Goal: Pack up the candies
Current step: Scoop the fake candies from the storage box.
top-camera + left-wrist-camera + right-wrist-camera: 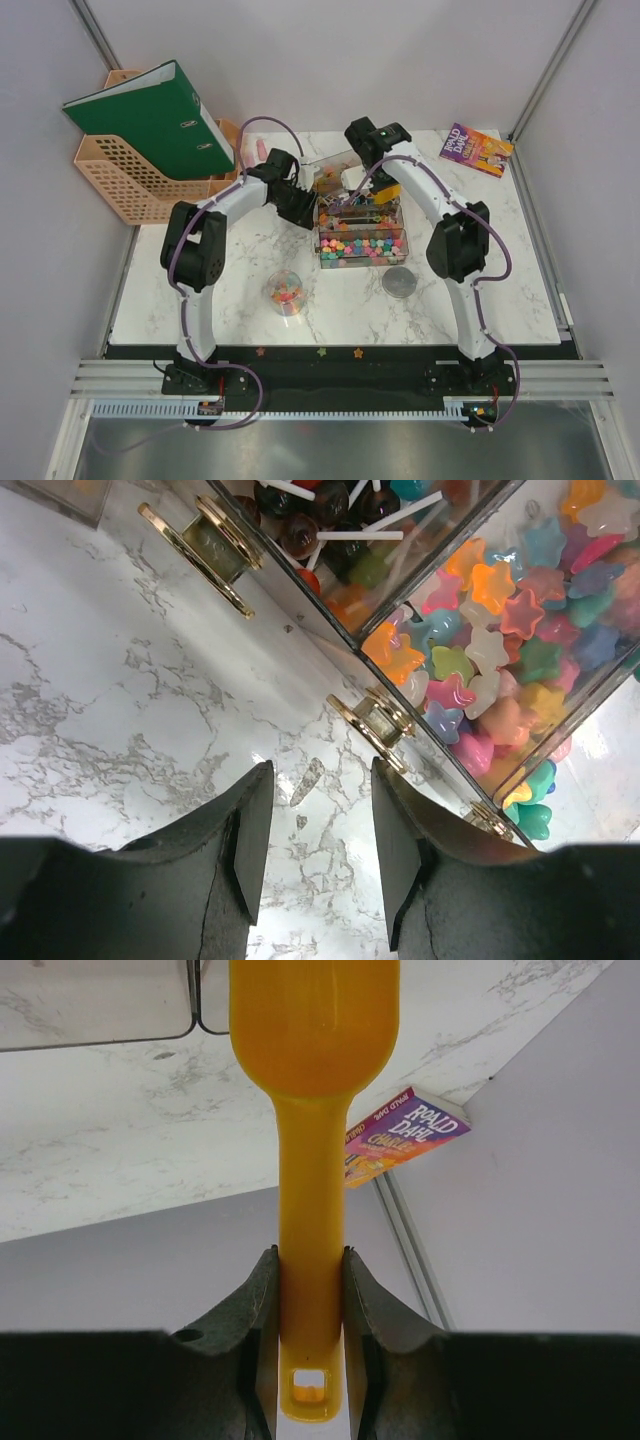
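The candies [362, 245] are small multicoloured sweets filling a compartment of a clear box [398, 258] at mid-table; in the left wrist view they show as star shapes [500, 630] behind the box wall. More lie in a clear cup [286, 290] near the front. My left gripper [320, 780] hovers open over bare marble just left of the box, nothing between its fingers. My right gripper [310, 1260] is shut on the handle of an orange scoop [312, 1020], held above the far end of the box.
A compartment of lollipops [340, 510] sits beside the stars. Gold fittings [372, 725] line the box's side. A round lid [398, 282] lies front right of the box. A book [476, 150] is at the back right, a file tray with a green binder [150, 125] at the back left.
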`<state>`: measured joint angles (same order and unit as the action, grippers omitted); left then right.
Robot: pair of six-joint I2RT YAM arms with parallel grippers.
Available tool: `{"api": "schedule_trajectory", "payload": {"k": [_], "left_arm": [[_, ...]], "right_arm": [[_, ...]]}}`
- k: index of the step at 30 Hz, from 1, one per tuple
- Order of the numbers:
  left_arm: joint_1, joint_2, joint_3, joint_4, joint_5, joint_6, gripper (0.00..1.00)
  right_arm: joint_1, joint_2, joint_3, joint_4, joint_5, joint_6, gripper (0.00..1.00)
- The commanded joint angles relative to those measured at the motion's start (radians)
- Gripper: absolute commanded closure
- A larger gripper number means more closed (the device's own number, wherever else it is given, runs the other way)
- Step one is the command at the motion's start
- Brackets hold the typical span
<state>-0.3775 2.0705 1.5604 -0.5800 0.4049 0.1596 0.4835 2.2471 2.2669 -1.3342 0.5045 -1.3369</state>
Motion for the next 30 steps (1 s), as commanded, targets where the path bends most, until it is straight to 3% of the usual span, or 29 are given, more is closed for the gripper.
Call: {"api": "schedule_trajectory", "payload": {"k": [1,30], "left_arm": [[-0.017,-0.075,-0.025,0.060,0.064,-0.034,0.49],[-0.008,-0.101,-0.099,0.091,0.032,-0.029,0.48]], "right_arm": [[0.017,0.043,0.000,-0.125,0.032,-0.008,1.00],[0.066,0.287,0.221,-0.112,-0.101,0.073,1.00]]}}
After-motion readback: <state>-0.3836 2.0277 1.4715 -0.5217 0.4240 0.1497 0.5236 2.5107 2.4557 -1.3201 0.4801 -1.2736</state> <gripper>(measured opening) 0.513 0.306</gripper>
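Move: The right hand, holding the orange scoop with its bowl pointing left, goes for the lollipop compartment of the clear candy box: its middle is about 12 cm left, 2 cm back and 14 cm below. The gummy compartment lies 12 cm left and 4 cm ahead of the hand, the star-candy one 11 cm left and 12 cm back. From the left hand, the lollipop compartment is some 11 cm right, 4 cm ahead, nearly level in height. Right hand, still gripping the scoop, lowers about 7 cm while easing 4 cm left towards the lollipop compartment. ##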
